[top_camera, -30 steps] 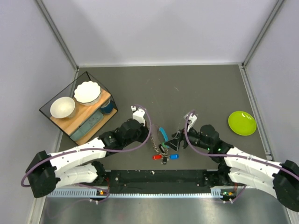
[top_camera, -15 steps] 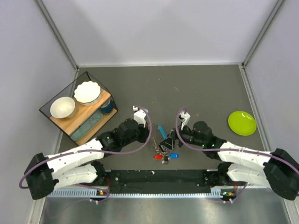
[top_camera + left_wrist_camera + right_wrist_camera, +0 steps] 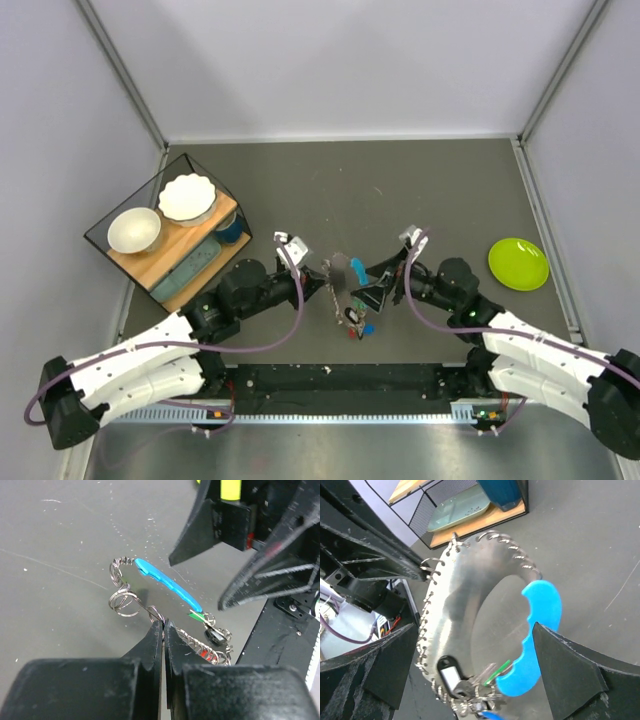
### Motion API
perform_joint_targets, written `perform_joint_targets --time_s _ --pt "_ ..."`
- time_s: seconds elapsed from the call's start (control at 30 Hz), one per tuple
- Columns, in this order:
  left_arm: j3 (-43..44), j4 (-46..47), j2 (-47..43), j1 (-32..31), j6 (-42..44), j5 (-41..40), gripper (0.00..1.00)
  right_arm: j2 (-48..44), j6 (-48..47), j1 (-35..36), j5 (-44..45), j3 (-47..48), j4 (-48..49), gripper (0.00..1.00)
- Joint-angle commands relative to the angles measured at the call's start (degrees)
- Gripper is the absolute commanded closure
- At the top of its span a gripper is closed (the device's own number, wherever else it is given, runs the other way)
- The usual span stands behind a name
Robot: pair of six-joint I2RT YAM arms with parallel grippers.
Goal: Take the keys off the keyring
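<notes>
The keys (image 3: 357, 322) hang as a small bunch with green, blue and red tags. In the right wrist view, key heads (image 3: 492, 677) and a black tag (image 3: 447, 672) gather on the keyring (image 3: 485, 696). A chain of wire rings (image 3: 122, 600) runs from the keyring, beside a cyan curved piece (image 3: 167, 582) and a silver crescent (image 3: 455, 605). My left gripper (image 3: 322, 282) (image 3: 163, 624) is shut on one ring of that chain. The right gripper (image 3: 372, 284) (image 3: 475, 630) is open wide, with the crescent and cyan piece (image 3: 535, 630) between its fingers (image 3: 390, 665), touching neither.
A lime-green plate (image 3: 518, 264) lies at the right. At the left, a black wire-frame box (image 3: 120, 205) holds two white bowls (image 3: 134, 229) on a wooden shelf. A black strip (image 3: 340, 378) runs along the near table edge. Grey walls enclose the table.
The left gripper rose and lifted the ring chain, so the bunch now hangs raised. The right gripper rose and opened wider.
</notes>
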Motion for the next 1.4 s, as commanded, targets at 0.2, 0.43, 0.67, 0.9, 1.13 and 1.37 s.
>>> perform_joint_targets --time_s 0.2,0.43,0.67,0.9,1.13,1.37 --pt "1.0 4.8 -5.1 -0.1 4.6 6.0 1.0 4.3 3.4 -9.4 -19.9 1.2 7.9 0.01" --pt "0.9 4.5 -8.5 -0.1 5.1 4.9 1.0 8.2 6.2 -10.1 -23.5 -1.4 16.5 0.01" --pt "1.7 1.9 -11.0 -0.1 6.3 3.6 1.0 9.3 7.9 -10.2 -24.7 -0.5 16.4 0.01" --pt "3.0 -1.0 -12.4 -0.1 7.3 1.3 1.0 8.1 6.7 -10.1 -21.2 0.1 11.9 0.01" --pt "3.2 -0.7 -13.7 -0.1 6.8 1.4 1.0 6.9 8.0 -10.1 -21.4 0.0 12.5 0.01" --pt "4.2 -0.1 -14.7 -0.1 6.2 2.4 1.0 12.6 11.8 -10.2 -24.1 -0.1 18.7 0.01"
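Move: The keys hang at the bottom of the keyring, about 2 cm left of the open right gripper, 3 cm back and some 9 cm below it. The blue handle lies roughly 4 cm ahead of the right gripper, 3 cm left and 3 cm below; the metal plate is about 2 cm ahead, 4 cm left and 3 cm below. From the left gripper, which already holds the coil, the keys are about 6 cm right, 3 cm back and 12 cm below. Keep the left fingers shut on the coil and raise it about 5 cm, easing back at first and then drifting some 3 cm left, fingertips tilting up to nearly level. Hold the right gripper wide open beside the blue handle, within a centimetre or so of its place, while turning it about 10 degrees counter-clockwise and rolling it slightly. ##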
